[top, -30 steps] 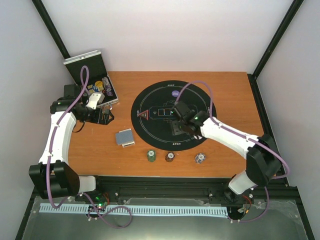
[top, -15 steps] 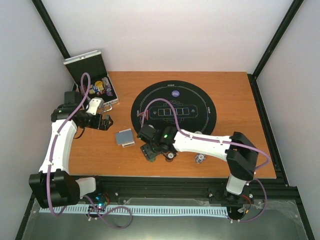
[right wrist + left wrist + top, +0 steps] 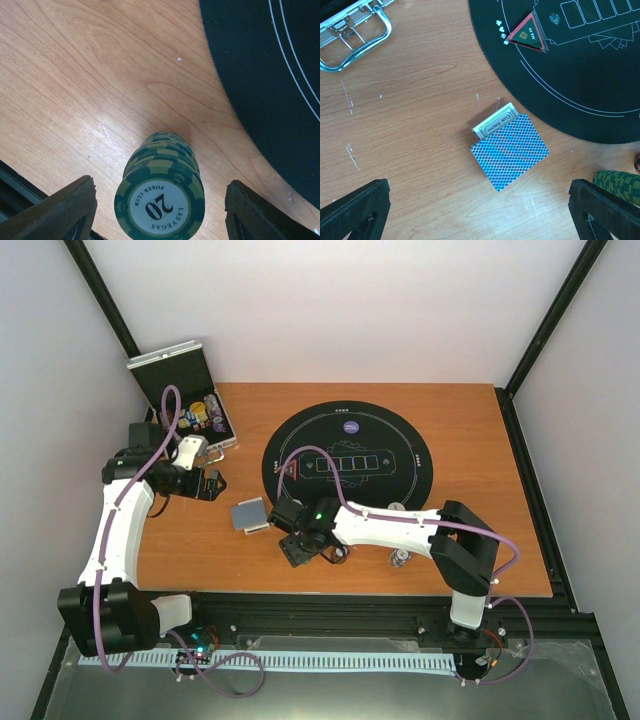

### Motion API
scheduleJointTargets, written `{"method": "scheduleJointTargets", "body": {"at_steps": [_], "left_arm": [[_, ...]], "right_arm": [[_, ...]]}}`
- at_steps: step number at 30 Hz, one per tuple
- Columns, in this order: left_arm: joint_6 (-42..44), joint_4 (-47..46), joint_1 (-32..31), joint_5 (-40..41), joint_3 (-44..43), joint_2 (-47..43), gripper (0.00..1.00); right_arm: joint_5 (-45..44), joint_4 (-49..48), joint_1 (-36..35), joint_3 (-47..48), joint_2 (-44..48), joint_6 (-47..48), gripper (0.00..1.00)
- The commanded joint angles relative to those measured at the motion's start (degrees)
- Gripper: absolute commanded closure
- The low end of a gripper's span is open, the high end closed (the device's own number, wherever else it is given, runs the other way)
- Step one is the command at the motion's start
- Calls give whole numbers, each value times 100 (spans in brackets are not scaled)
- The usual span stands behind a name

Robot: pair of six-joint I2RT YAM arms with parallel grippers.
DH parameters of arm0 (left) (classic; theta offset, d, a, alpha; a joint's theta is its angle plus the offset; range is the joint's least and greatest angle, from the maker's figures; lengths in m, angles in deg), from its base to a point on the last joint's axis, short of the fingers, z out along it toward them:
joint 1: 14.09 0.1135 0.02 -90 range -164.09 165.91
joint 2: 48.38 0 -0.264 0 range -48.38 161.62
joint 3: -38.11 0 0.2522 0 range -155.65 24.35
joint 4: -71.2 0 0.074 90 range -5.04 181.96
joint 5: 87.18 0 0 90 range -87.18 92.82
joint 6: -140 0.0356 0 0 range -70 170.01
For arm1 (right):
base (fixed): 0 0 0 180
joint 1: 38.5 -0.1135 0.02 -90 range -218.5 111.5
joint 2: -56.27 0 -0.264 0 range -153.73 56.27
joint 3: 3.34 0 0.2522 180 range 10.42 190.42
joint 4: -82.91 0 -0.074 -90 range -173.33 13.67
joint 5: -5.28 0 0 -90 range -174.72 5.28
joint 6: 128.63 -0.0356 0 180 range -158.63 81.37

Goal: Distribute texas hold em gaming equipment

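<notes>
A stack of green poker chips (image 3: 160, 195) stands on the wood just off the black mat (image 3: 270, 75). My right gripper (image 3: 300, 546) hangs over it, open, one finger on each side with a gap to the chips. The blue-backed card deck (image 3: 510, 151) lies on a white card box (image 3: 492, 125), left of the mat. My left gripper (image 3: 205, 483) is open and empty, up and to the left of the deck (image 3: 250, 515). A maroon chip stack (image 3: 341, 555) and a purple-white one (image 3: 400, 558) sit near the front edge.
An open metal case (image 3: 165, 368) with more chips stands at the back left; its handle (image 3: 350, 35) shows in the left wrist view. A red triangular marker (image 3: 527, 35) and a purple disc (image 3: 350, 427) lie on the round mat (image 3: 400, 480).
My right arm has swung off the mat to the front left and now stands over the green chip stack. The left arm has shifted only slightly.
</notes>
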Motion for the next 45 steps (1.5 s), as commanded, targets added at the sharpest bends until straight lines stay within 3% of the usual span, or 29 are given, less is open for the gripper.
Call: {"method": "scheduleJointTargets", "body": {"at_steps": [1,22,25,28,32,45], "left_arm": [[100,-40,32,-33,-153,-64,0],[136,38,32,-17,-191,-70,0],[145,54,26,-17,-220,-81,0],[152,86,32,-29,-259,-86,0],[145,83,32,-51,-292,-99,0],[154,110,27,-82,-327,-57,0]], "right_arm": [[19,29,-61,164,-148,-28,31],[-30,21,-62,218,-214,-44,59],[-15,24,-57,234,-246,-32,59],[-26,73,-62,248,-283,-28,50],[-108,94,-63,263,-261,-11,49],[-187,213,-58,382,-152,3,69]]}}
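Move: The green chip stack already stands between the right hand's open fingers, its middle roughly 1 cm below the hand point. From it the brown chip stack is some 9 cm to the right and level, and the card decks lie about 8 cm farther out and 12 cm left. From the waiting left hand, the green stack lies about 12 cm back, 19 cm to the right and 14 cm lower. The green chip stack is pinched side to side as the right fingers close from well apart until both pads meet it. The hand stays over the spot, sinking barely 1 cm in two small steps; the grip eases open a touch before the second step, then shuts again at stack width. The wrist hardly turns. ##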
